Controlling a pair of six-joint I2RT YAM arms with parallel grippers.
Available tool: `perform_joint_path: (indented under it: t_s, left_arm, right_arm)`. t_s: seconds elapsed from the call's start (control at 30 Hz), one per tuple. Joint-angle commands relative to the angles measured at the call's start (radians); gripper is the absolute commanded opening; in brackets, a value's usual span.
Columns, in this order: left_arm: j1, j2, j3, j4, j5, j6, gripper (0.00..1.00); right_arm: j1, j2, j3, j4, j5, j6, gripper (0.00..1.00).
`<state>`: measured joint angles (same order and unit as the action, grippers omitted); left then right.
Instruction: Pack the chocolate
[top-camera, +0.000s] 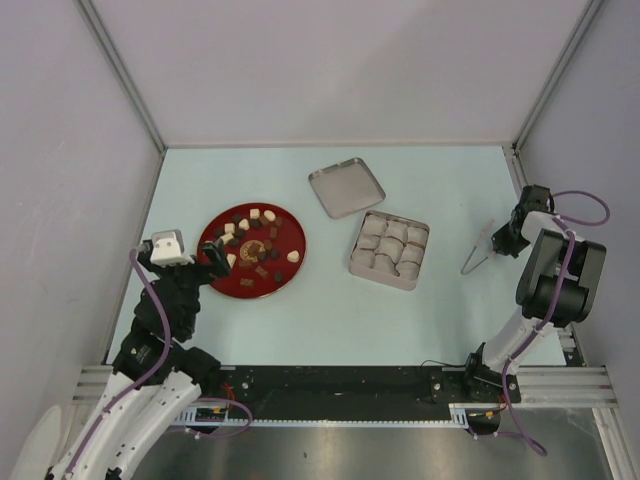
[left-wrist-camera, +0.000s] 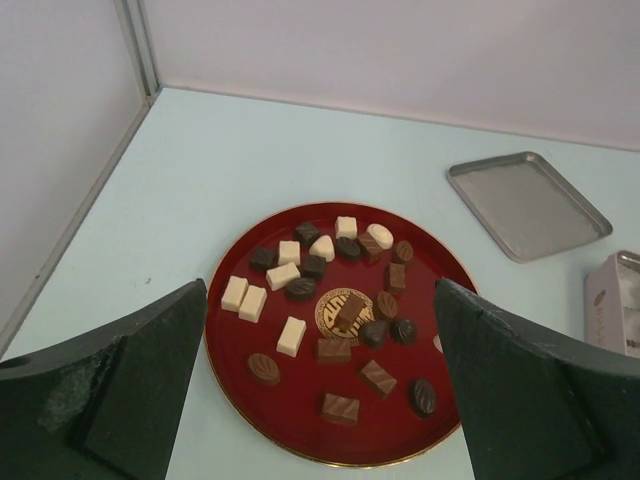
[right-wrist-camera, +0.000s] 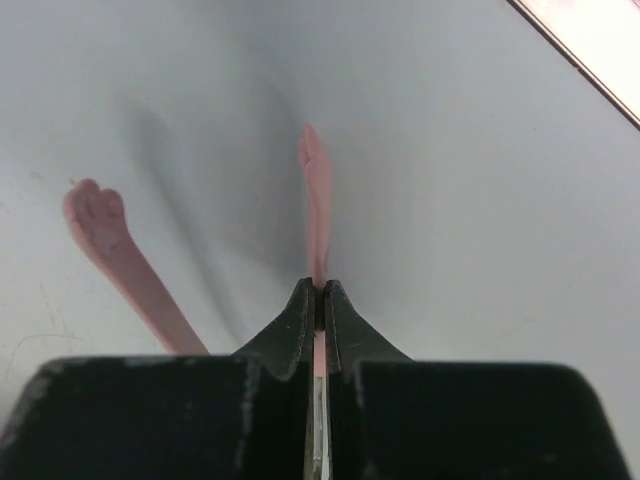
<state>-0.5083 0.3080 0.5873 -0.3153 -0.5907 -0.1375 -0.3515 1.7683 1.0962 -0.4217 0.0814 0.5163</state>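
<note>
The chocolate (left-wrist-camera: 335, 349), several dark brown and cream-white pieces, lies spread over a round red plate (left-wrist-camera: 290, 410) at the left of the table (top-camera: 252, 247). My left gripper (left-wrist-camera: 320, 292) hangs over the plate's left edge, open wide, with nothing between its fingers (top-camera: 205, 264). At the far right my right gripper (right-wrist-camera: 318, 292) is shut on one thin arm of pink tongs (right-wrist-camera: 316, 190); the tongs' other arm (right-wrist-camera: 112, 247) splays out to the left. The tongs (top-camera: 477, 249) point away from the tin.
A square metal tin (top-camera: 390, 250) holding several crinkled white paper cups stands at centre right, its edge also in the left wrist view (left-wrist-camera: 612, 305). Its flat lid (top-camera: 346, 187) lies behind it on the table. Grey walls enclose three sides.
</note>
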Motion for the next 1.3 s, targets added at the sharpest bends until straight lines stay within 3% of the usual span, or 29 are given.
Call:
perform_joint_path:
  t_s: [0.0,0.33,0.63,1.03,1.27]
  left_arm:
    - [-0.006,0.031,0.019,0.019,0.095,0.006,1.0]
    - [-0.006,0.152,0.12,-0.004,0.373,-0.074,1.0]
    - [-0.006,0.295,0.19,0.099,0.691,-0.212,1.0]
    - [-0.007,0.483,0.166,0.416,0.973,-0.505,1.0]
    - [-0.016,0.577,0.143,0.587,1.077,-0.662,1.0]
  right_arm:
    - [-0.004,-0.119,0.011,-0.006,-0.051,0.013,0.0]
    - [0.066,-0.438,-0.024,-0.028,-0.265,0.085,0.0]
    - [0.386,-0.621,-0.1,0.138,-0.316,0.261,0.0]
    - [0.808,-0.635,-0.209,0.585,-0.255,0.468,0.0]
    - [0.92,-0.541,-0.229,0.807,-0.296,0.544,0.0]
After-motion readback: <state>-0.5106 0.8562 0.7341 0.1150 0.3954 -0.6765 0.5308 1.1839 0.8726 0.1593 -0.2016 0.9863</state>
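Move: Lying in the shut right fingers, the tongs are still on the table, some 70 cm right of the open left hand, 13 cm farther out and 25 cm lower. The right hand is to bring them towards that left gripper, about 72 cm left of it, 13 cm back and 24 cm up. On the way the chocolate box sits about 30 cm to its left and 3 cm back, and the tray 41 cm left, 19 cm ahead. The red plate is 65 cm left, 3 cm back. Lifting the tongs off the table by one pink leg, the right hand first climbs steeply, then sweeps left past the box towards the left gripper, about 39 cm left and 25 cm up, its fingers swinging from pointing down to nearly level, forward-left. The left hand, staying wide open, comes some 22 cm right to meet it, its fingers turning clockwise by about 50 degrees towards the tongs. ##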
